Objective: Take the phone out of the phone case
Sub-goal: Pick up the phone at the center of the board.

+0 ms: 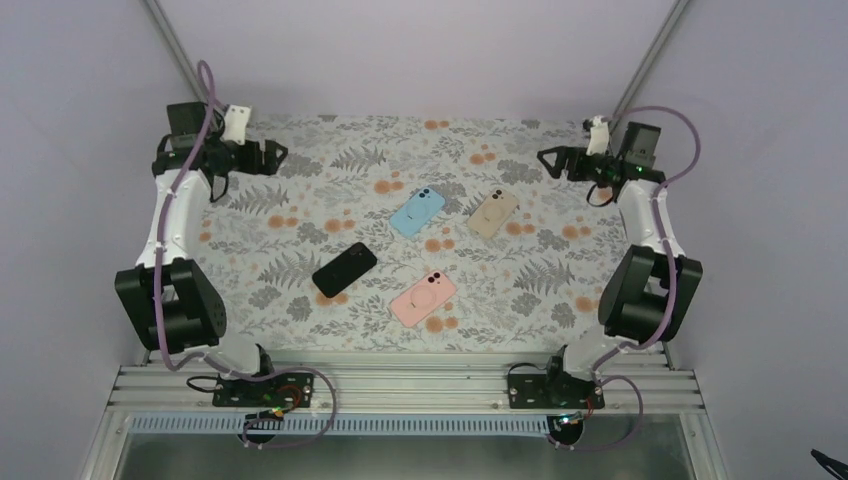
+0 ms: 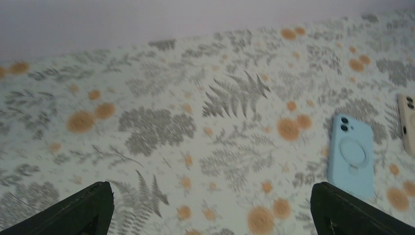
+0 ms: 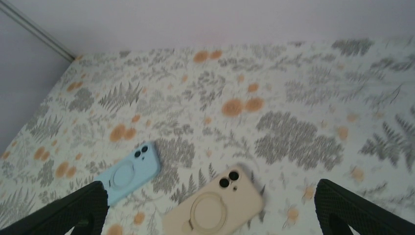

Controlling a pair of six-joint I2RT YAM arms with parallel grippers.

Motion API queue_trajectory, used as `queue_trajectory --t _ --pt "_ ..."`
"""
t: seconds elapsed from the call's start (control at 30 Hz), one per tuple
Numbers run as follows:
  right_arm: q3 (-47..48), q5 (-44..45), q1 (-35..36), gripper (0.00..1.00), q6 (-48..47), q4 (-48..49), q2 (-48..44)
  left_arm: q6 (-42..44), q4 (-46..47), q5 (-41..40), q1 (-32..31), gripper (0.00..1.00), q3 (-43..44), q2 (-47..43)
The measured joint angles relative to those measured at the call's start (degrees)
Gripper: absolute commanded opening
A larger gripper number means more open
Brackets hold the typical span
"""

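Four phones lie on the patterned cloth. A light blue case (image 1: 417, 211) and a beige case (image 1: 493, 213) lie back-up at the middle; a pink case (image 1: 423, 298) lies nearer the front. A black phone (image 1: 344, 269) lies left of the pink one. My left gripper (image 1: 276, 155) hovers open at the far left, well away from all of them. My right gripper (image 1: 548, 158) hovers open at the far right. The left wrist view shows the blue case (image 2: 350, 155) beyond the right finger (image 2: 337, 208). The right wrist view shows the beige case (image 3: 215, 205) and the blue case (image 3: 128, 171) between the fingers (image 3: 80, 208), below them.
The floral cloth (image 1: 300, 215) covers the table up to the grey walls. Metal frame struts (image 1: 172, 45) rise at both back corners. The arms' bases (image 1: 240, 385) sit on the rail at the near edge.
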Motion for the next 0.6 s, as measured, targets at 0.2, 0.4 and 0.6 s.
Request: queue_trajectory --t 0.2,0.4,0.6 --pt "-14.5 3.2 2.3 0.99 2.2 5.3 -10.6 3.0 -0.7 -2.3 -4.8 1.0 -10.1 -7.6" --pt "-23.5 4.3 3.7 0.99 3.3 10.2 -21.7 9.0 -4.3 -3.4 -10.4 1.0 -15.4 -12.9" --pt "-24.1 3.6 4.1 0.99 4.3 12.9 -23.8 14.5 -8.4 -6.4 -17.6 1.0 -20.4 -14.2"
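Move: Back and to the right of the left hand lies the black phone, roughly 15 cm nearer the base and 14 cm to its right, some 25 cm below. The pink phone is about 34 cm to the left hand's right and 23 cm back, the blue one about 32 cm to its right and 2 cm ahead, both on the same board. From the right hand, the black phone lies about 52 cm left and 16 cm back. Sweeping back and to its right in equal measure, about 11 cm each way, the open left hand heads for the black phone, sinking some 8 cm, faster towards the end, as the wrist turns clockwise about 25 degrees, into line with the phone's long side. The right hand, also open and empty, draws back about 8 cm and 4 cm left, dips then rises slightly, its fingers tipping up. ##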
